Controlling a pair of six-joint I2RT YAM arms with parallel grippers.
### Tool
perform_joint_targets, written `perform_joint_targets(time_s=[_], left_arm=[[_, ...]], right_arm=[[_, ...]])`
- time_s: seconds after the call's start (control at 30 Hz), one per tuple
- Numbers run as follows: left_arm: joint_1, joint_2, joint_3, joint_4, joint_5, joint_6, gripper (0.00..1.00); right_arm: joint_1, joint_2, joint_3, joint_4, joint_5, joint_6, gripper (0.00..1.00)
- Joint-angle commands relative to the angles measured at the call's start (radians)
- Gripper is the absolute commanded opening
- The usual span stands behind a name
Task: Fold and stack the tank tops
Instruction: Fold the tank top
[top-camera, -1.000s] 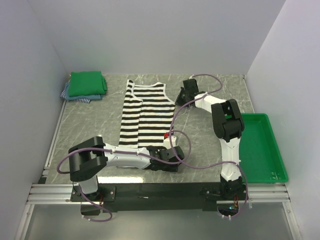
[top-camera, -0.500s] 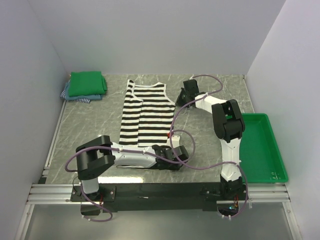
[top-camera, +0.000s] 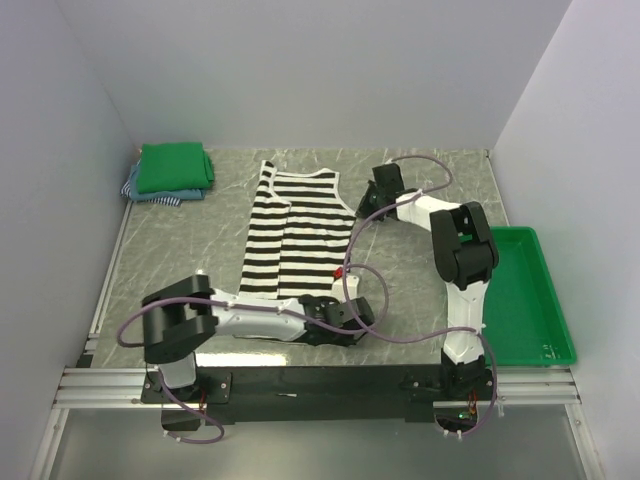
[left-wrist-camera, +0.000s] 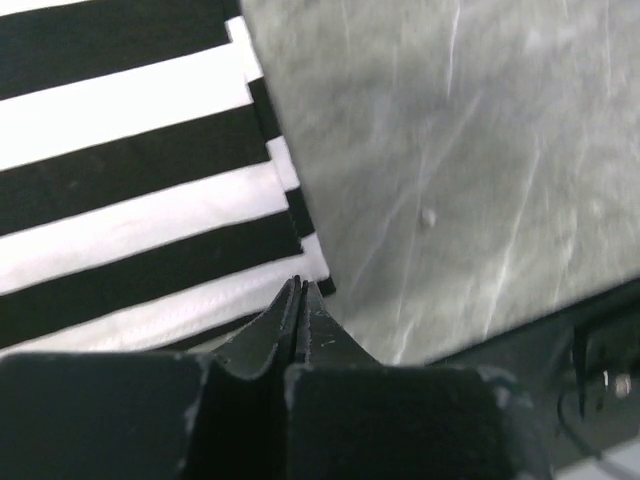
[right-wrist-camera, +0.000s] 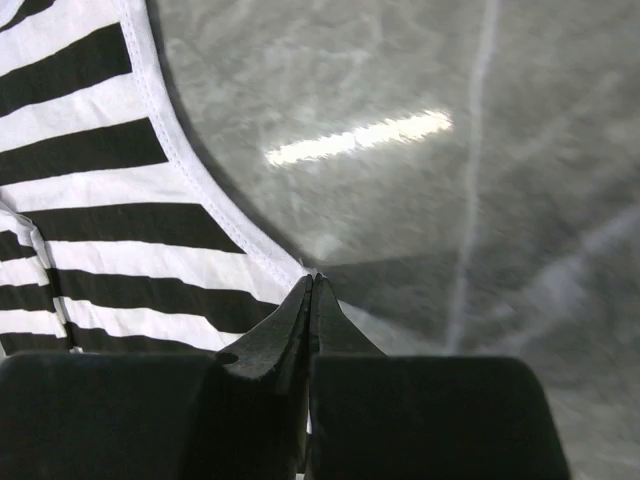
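The black-and-white striped tank top (top-camera: 295, 230) lies flat in the middle of the table, straps at the far end. My left gripper (top-camera: 345, 306) lies low at its near right hem corner. In the left wrist view the jaws are shut, the tips (left-wrist-camera: 300, 284) pinching the white hem (left-wrist-camera: 180, 310). My right gripper (top-camera: 378, 190) is at the top's far right side, shut on the white-stitched armhole edge (right-wrist-camera: 312, 278). At the far left corner a folded green tank top (top-camera: 175, 167) lies on a folded blue one (top-camera: 160, 195).
A rigid green tray (top-camera: 520, 300) sits along the right edge of the table. White walls close in the left, back and right. The arms' purple cables (top-camera: 365, 280) loop over the table near the striped top's right side.
The left gripper has closed on the hem corner. The right gripper has shifted slightly right, and the striped top's far end has moved right with it.
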Motion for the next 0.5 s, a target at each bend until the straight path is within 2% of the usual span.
perform_joint_targets(time_s=[0.0,0.23,0.47], left_arm=[[-0.018,-0.133,-0.052,0.058,0.017,0.021,0.01],[-0.047,-0.199,-0.069,0.116,0.054,0.020,0.00],[-0.046,-0.262,-0.141,0.121,0.015,-0.017,0.01]], right_arm=[[-0.040,-0.110,-0.059,-0.021,0.007,0.015,0.00],[-0.071,-0.217,-0.149,-0.032,0.020,0.010,0.00],[-0.058,-0.246,-0.137,-0.069,0.017,0.003,0.00]])
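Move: The striped tank top's armhole corner is already pinched in the right hand; from there the right shoulder strap lies about 12 cm ahead and 7 cm left, the left strap about 15 cm ahead and 27 cm left. The tank top's lower right hem corner is under the left fingertips, about 1 cm to the right and 1 cm down; the hem's left corner lies roughly 26 cm left, 1 cm ahead. The tank top's armhole corner stays pinched in the right hand, which draws it about 5 cm right and back across the table, then lifts it some 4 cm. From the hem corner the left hand rises about 5 cm and backs off a little towards the base, its left side dipping some 10 degrees, fingers still shut with no cloth between them. ##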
